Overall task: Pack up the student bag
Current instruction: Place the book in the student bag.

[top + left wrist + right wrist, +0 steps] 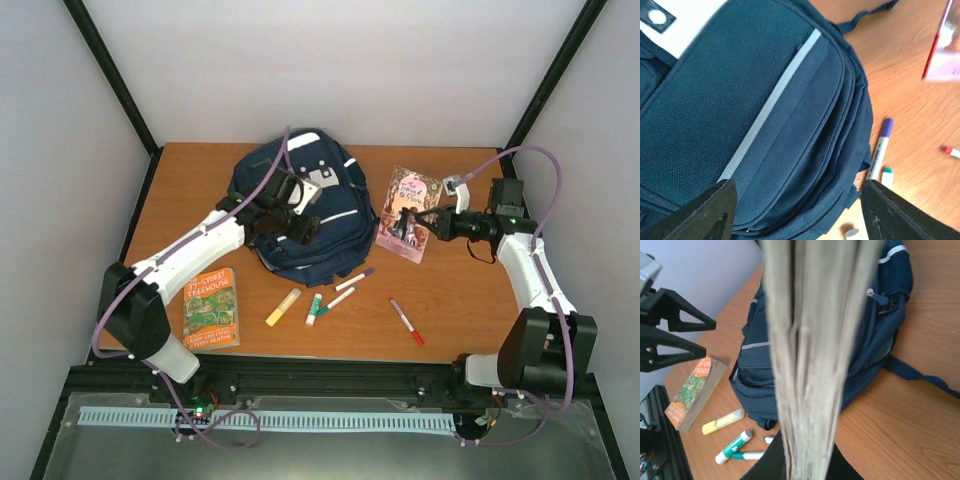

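The student bag (335, 225) lies in the middle of the table, navy with thin white stripes and a white patch; it fills the left wrist view (765, 110). My left gripper (297, 218) hovers over the bag's front, open, and its two fingers (705, 215) straddle the folded lower edge with nothing between them. My right gripper (432, 222) is shut on the right edge of a pink book (408, 215) to the right of the bag. That book's page edge (810, 365) stands upright across the right wrist view, and the bag (880, 315) is behind it.
An orange paperback (212, 307) lies at the front left. In front of the bag are a yellow highlighter (283, 307), a glue stick (313, 309), a teal marker (338, 299), a purple marker (355, 279) and a red marker (407, 321). White walls close in the table.
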`<action>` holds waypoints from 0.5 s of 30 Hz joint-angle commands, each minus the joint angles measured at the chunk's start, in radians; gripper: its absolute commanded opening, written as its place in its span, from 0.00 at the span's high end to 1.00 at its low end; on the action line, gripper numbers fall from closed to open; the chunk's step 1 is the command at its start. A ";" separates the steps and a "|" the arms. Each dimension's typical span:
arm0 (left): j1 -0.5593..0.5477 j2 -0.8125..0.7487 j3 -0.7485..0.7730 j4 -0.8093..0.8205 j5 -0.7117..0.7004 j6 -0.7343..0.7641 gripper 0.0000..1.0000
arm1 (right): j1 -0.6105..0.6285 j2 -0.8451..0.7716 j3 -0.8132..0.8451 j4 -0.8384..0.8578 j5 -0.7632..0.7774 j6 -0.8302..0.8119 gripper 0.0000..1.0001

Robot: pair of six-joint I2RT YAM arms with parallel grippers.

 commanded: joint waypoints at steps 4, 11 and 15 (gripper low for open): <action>-0.062 0.086 0.037 -0.077 -0.048 0.155 0.31 | -0.045 -0.012 -0.013 0.038 -0.025 -0.015 0.97; -0.111 0.200 0.090 -0.138 -0.124 0.193 0.31 | -0.045 0.008 -0.014 0.029 -0.051 -0.019 0.97; -0.120 0.256 0.115 -0.156 -0.142 0.205 0.34 | -0.046 0.011 -0.012 0.024 -0.053 -0.020 0.97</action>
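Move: The near end of the student bag lies under the left hand, about 7 cm back, 2 cm to the right and 12 cm below. The purple marker is some 11 cm back and 10 cm right of this hand, the glue stick 18 cm straight back, both about 15 cm below. From the right hand, which still holds the pink book, the bag's near end is roughly 10 cm back, 21 cm left and 14 cm down. Left hand sinks about 8 cm towards the bag's near end, fingers staying open and tipping some 20 degrees steeper. ##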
